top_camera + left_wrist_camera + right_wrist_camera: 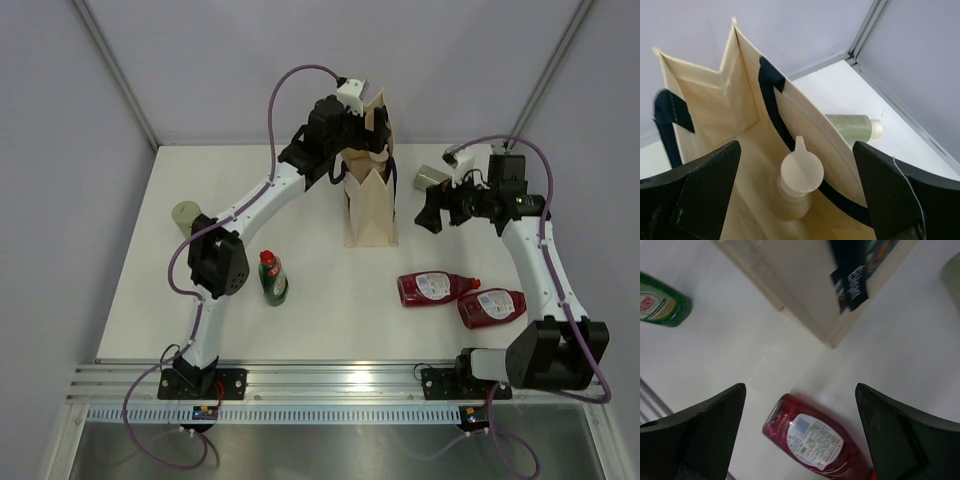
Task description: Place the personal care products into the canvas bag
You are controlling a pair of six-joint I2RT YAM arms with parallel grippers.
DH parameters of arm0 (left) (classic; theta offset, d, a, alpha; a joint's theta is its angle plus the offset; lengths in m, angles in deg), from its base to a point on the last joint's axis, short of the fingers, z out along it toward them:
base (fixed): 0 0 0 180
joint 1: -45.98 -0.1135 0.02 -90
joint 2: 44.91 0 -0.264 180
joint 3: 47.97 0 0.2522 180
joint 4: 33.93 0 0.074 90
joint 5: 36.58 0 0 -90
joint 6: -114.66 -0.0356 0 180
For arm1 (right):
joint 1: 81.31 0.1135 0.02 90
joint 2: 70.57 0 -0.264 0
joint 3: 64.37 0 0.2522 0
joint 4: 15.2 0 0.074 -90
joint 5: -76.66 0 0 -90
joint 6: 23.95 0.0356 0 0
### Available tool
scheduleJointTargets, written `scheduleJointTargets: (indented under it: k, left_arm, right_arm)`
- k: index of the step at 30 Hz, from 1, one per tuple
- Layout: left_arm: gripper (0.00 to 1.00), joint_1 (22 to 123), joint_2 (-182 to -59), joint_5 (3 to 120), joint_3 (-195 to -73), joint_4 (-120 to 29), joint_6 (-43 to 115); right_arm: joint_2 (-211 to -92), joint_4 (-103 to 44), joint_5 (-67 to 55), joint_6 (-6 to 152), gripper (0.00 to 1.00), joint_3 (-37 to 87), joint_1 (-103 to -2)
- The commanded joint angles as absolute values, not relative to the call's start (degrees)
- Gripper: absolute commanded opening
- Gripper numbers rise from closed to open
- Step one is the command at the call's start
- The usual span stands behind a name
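Observation:
The canvas bag (370,205) stands upright at mid-table. My left gripper (370,138) hovers over its open mouth, jaws wide open. In the left wrist view my left gripper (796,170) is above the beige bottle (797,182), which stands inside the bag (710,100), untouched by the fingers. My right gripper (432,212) is open and empty, right of the bag and above the table. Below my right gripper (800,390) lies a dark red bottle (815,437). Two dark red bottles (435,288) (492,306) lie at front right. The green bottle with the red cap (272,278) stands at front left.
One olive-grey bottle (187,214) is at the far left, another (430,177) lies just right of the bag, behind my right gripper; it shows past the bag wall (852,127). The bag's dark mark (852,287) faces my right wrist camera. Grey walls enclose the table.

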State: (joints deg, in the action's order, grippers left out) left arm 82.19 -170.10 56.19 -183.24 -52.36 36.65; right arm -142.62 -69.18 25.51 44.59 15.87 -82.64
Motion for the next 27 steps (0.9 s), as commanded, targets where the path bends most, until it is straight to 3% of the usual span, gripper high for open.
scheduleJointTargets:
  k: [1,10,20,27]
  left_arm:
    - [0.99,80.35,-161.04,56.59,-186.97,-52.17,36.44]
    - [0.99,77.36,-138.73,61.42,-167.40,-54.37,37.67]
    - [0.99,75.69,-116.65,57.74,-137.33,-62.72,36.79]
    - [0.99,75.60,-104.51,51.14,-121.59,-59.82,44.78]
  right_arm:
    - [-150.79,-65.34,14.44,41.19,0.99,25.22,-85.43]
    - [-184.81,-87.57,9.69,12.62,1.00,58.87,-86.50]
    - [-203.98,-86.70,4.34,13.05,1.00,81.74,-86.50]
    - [-211.01,-87.49,3.62,11.38,1.00,85.97,-86.32]
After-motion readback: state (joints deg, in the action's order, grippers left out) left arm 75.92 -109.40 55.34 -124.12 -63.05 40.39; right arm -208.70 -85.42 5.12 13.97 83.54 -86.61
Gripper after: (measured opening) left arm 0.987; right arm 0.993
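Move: The right hand's pale green bottle lies about 28 cm ahead, 9 cm to its right and 18 cm below; the bag's middle is some 20 cm ahead, 11 cm left, and the nearer red bottle about 8 cm back, 2 cm right. The left hand's dark green bottle stands roughly 23 cm back, 24 cm left and 21 cm below; the bag's middle is right beneath that hand, 1 cm ahead and 3 cm right. Forward about 25 cm, then also down, and bearing right, the open right hand passes the bag's right side to hover close over the pale green bottle, rolling some 30 degrees so its fingers point more steeply down. The left hand, already empty and open, arcs up clear of the bag, back and left, then down again, towards the dark green bottle. ##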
